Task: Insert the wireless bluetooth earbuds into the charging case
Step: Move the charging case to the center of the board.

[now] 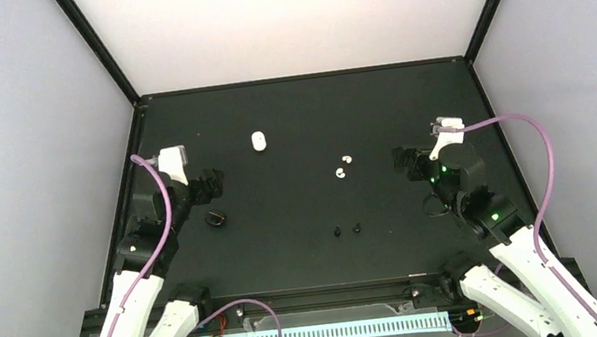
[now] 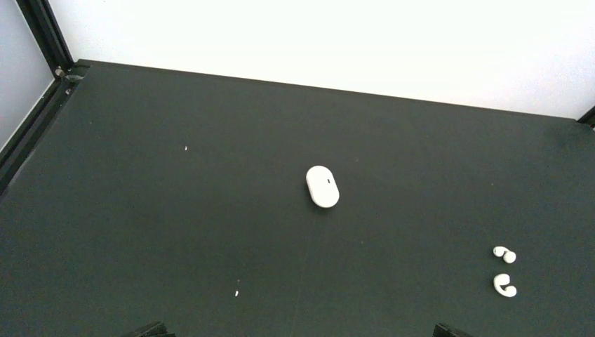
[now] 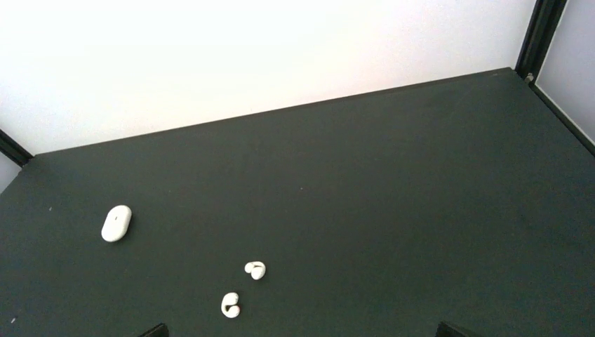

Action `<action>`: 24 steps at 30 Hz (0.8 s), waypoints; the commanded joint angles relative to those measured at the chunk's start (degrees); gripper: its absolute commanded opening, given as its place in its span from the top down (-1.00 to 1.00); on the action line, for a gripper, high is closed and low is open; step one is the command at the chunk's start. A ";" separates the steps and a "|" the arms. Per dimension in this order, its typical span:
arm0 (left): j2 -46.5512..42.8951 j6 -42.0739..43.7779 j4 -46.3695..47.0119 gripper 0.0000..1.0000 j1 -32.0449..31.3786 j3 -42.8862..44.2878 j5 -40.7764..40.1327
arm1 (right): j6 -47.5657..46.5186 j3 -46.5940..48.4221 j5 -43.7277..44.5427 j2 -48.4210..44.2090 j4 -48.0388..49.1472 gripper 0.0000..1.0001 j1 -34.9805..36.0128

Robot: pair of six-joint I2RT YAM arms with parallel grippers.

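A closed white oval charging case (image 1: 258, 142) (image 2: 322, 187) (image 3: 116, 223) lies at the table's far middle-left. Two white earbuds (image 1: 348, 160) (image 1: 339, 173) lie side by side right of centre; the left wrist view has them at lower right (image 2: 504, 255) (image 2: 504, 286), the right wrist view low down (image 3: 255, 269) (image 3: 230, 305). Two black earbuds (image 1: 337, 232) (image 1: 357, 228) sit nearer the front. My left gripper (image 1: 213, 184) (image 2: 300, 334) hangs open near the case, empty. My right gripper (image 1: 404, 161) (image 3: 302, 334) is open and empty, right of the white earbuds.
A small dark object (image 1: 215, 218), maybe a black case, lies just below my left gripper. The black table (image 1: 296, 108) has a raised black frame on its left, right and far sides. White walls stand behind and beside it. A cable strip (image 1: 315, 334) runs along the near edge.
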 commanded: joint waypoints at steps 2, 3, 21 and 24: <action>-1.30 -1.31 -2.77 -0.98 -0.49 2.29 -0.18 | -0.52 0.03 -0.13 -1.94 0.86 -1.00 0.62; -1.28 -1.52 -2.83 -0.98 -0.54 2.45 -0.18 | -1.27 0.21 -1.39 -2.02 0.98 -1.00 0.63; -2.10 -3.11 0.47 -0.98 -0.63 0.08 10.98 | 4.94 7.38 -8.58 24.35 6.99 -0.97 8.83; -1.78 -4.30 -2.55 -0.98 -0.63 -0.35 8.60 | 7.63 7.34 -12.56 29.96 10.34 -0.93 8.95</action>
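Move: The white charging case lies far off to the right gripper's left, roughly 34 cm, about 25 cm ahead and some 26 cm below. Short of it are the two white earbuds: the nearer about 12 cm ahead and 14 cm left of that gripper, the farther about 16 cm ahead and 12 cm left, both some 27 cm down. From the left gripper the case is about 24 cm ahead, 9 cm right, 26 cm below. Swing the wide-open right gripper some 11 cm left towards the white charging case, easing in about 4 cm of forward reach and then dropping about 5 cm late on, turning it 15 degrees counter-clockwise while tipping the fingers down. Shift the open left gripper about 3 cm right, lifting a little before sinking back, with a slight clockwise turn. ##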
